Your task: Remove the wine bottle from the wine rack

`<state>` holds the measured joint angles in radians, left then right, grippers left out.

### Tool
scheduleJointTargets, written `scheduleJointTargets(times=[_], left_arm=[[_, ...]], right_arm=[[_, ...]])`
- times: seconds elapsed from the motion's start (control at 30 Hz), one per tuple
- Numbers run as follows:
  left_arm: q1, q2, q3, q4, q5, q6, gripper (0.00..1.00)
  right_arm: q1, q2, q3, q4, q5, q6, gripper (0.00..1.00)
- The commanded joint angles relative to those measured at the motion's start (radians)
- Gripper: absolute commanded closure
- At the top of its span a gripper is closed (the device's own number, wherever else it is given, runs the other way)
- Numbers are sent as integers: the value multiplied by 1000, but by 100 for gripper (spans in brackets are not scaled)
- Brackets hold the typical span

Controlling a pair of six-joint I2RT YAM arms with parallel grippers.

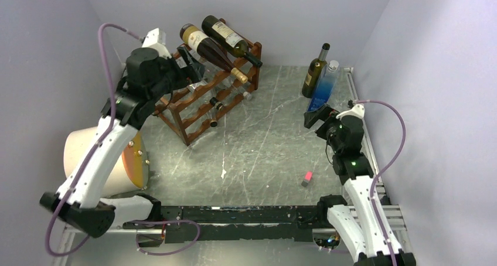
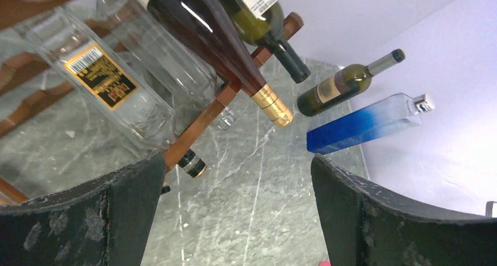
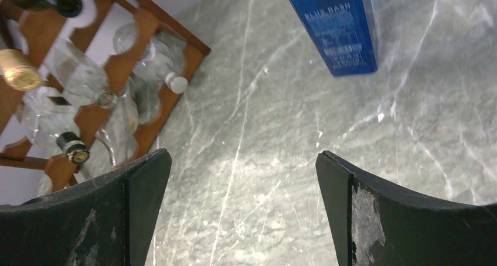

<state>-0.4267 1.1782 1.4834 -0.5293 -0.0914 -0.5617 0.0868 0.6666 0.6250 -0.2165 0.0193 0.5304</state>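
The reddish-brown wine rack (image 1: 202, 102) stands at the back left of the table. On its top tier lie a dark wine bottle with a gold foil neck (image 1: 212, 52) and a green wine bottle with a black cap (image 1: 230, 38). Clear glass bottles (image 2: 102, 78) lie in the lower tiers. My left gripper (image 1: 190, 64) hangs open at the rack's left end, beside the bottles' bases, holding nothing. From the left wrist, the gold-necked bottle (image 2: 205, 31) and a rack rail (image 2: 199, 122) lie just ahead of the left gripper (image 2: 237, 160). My right gripper (image 1: 315, 115) is open and empty, far from the rack (image 3: 123, 72).
An olive-green bottle (image 1: 315, 72) and a blue-tinted square bottle (image 1: 326, 85) stand upright at the back right, just beyond the right gripper (image 3: 243, 154). A beige drum (image 1: 99, 160) sits at the left. A small pink block (image 1: 307, 178) lies on the marble tabletop.
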Motion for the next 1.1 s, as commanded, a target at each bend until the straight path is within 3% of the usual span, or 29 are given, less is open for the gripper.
scheduleJointTargets(times=[0.0,0.17,0.37,0.47,0.7,1.07], left_arm=[[15,117,49,18,30,-130,3],[91,239,21,184,160,-275,3],[144,400,2,428,349,-410,3],[138,459,16,489,348,-439,3],[137,589,84,449,263,-489,3],[142,667,70,669,237,-552,2]], right_arm=[[-5,80,72,-79,6,71,0],[-5,124,131,-162,82,80,0],[-5,64,127,-166,124,13,0],[-5,20,100,-141,128,-14,0],[-5,18,72,-125,123,-15,0],[-4,86,107,-148,93,-50,0]])
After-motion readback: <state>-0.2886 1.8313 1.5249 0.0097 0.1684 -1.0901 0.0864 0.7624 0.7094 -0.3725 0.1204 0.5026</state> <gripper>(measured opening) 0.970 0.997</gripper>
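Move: On top of the rack, the brown wine bottle with the gold neck lies roughly 20 cm ahead of the left hand, 6 cm to its right and 15 cm below. The dark green bottle lies beside it, some 5 cm farther out and 7 cm to its right. A clear bottle with an orange label sits one tier lower, about 12 cm ahead of the left hand and hardly off to its left. From the right hand, the brown bottle is about 24 cm ahead, 34 cm left and slightly higher. Reaching forward about 19 cm and sinking some 13 cm, the left hand closes in on the brown wine bottle, drifting right as well. Its left side rolls down about 30 degrees while the fingers tip downward, so the wide-open gripper comes to the bottle's shoulder with a finger on either side; the descent is over before the last slow creep forward. ##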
